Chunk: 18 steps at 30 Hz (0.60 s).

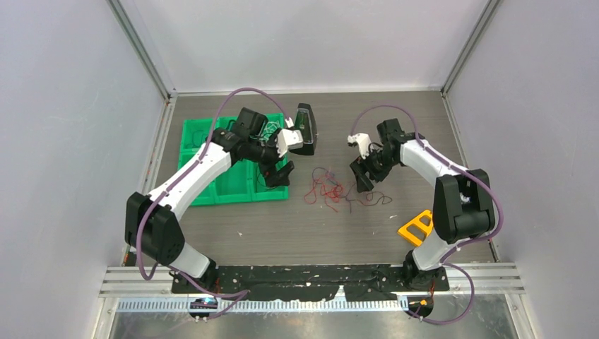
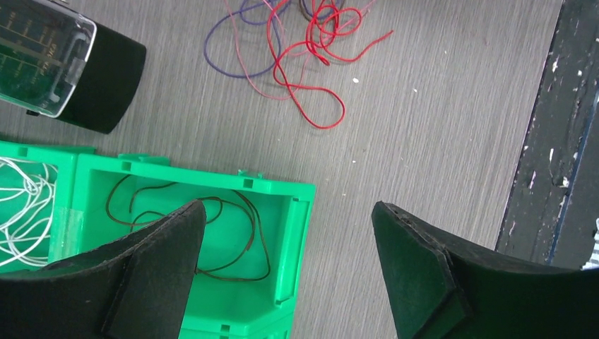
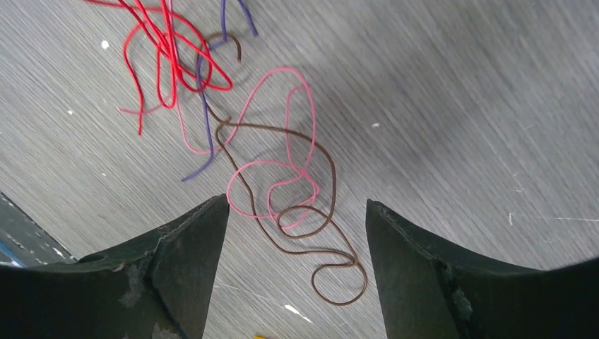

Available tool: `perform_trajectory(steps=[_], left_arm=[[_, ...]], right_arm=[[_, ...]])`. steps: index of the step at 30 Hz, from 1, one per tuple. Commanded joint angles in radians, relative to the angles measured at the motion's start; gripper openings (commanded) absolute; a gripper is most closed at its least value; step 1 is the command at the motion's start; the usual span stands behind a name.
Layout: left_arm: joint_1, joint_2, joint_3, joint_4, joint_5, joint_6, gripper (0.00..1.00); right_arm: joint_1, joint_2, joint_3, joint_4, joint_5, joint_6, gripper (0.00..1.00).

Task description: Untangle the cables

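Observation:
The cables (image 1: 340,191) lie in a loose tangle on the table between both arms. In the right wrist view a brown cable (image 3: 312,244) and a pink cable (image 3: 282,169) loop directly under my open right gripper (image 3: 297,201). Red cable (image 3: 169,63) and purple cable (image 3: 205,106) lie beyond them. My left gripper (image 2: 289,208) is open and holds nothing. It hovers over the right edge of the green tray (image 2: 300,212). One tray compartment holds a dark brown cable (image 2: 247,233), and another holds white cables (image 2: 25,205). Red loops (image 2: 311,70) lie on the table further out.
A black box with a clear lid (image 1: 305,129) stands behind the tangle, next to the green tray (image 1: 212,191). A yellow plastic piece (image 1: 417,226) lies near the right arm's base. Grey walls enclose the table on three sides.

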<state>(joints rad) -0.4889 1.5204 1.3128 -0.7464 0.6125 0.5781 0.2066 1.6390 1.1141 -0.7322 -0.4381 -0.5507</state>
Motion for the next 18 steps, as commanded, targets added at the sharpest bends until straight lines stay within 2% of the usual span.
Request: perform_trajectory(steps=[1,5,9,11,18], left_arm=[[0.003,-0.025,0.036,-0.058,-0.005,0.060,0.90],[0.003,-0.033,0.037,-0.071,-0.007,0.071,0.90],[0.003,-0.032,0.036,-0.076,-0.005,0.064,0.90],[0.003,-0.036,0.034,-0.080,-0.006,0.065,0.90],[0.004,-0.077,-0.009,-0.064,-0.033,0.081,0.89]], right_arm=[[-0.019,-0.050,-0.041,-0.082,0.007,-0.171,0.77],[-0.055,-0.048,-0.092,-0.123,0.032,-0.292,0.77],[-0.065,-0.003,-0.102,-0.056,0.076,-0.314,0.75],[-0.067,0.028,-0.089,-0.030,0.074,-0.303,0.71],[-0.082,0.042,-0.110,0.002,0.092,-0.357,0.30]])
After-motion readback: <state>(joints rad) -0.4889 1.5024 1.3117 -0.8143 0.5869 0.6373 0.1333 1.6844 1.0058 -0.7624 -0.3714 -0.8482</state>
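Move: The right hand, open, is after the brown cable, at the stretch beside its small outer end loop. That lies about 5 cm to its right, 3 cm back and 6 cm below. The pink cable's loops are about 3 cm to the left of that stretch, level with it. The red cable's clump is about 9 cm left of this hand and 1 cm back, also on the table. From the left hand the brown stretch is about 26 cm right, 3 cm back and 17 cm below. The right fingertips come down astride the brown cable next to its small end loop and begin to pinch in on it, the gap roughly halved but not shut. The hand gets there by sinking and sliding right some 5 cm each, drawing back about 4 cm and then easing a centimetre or so forward as the fingers close. The wrist turns some 10 degrees counter-clockwise. ##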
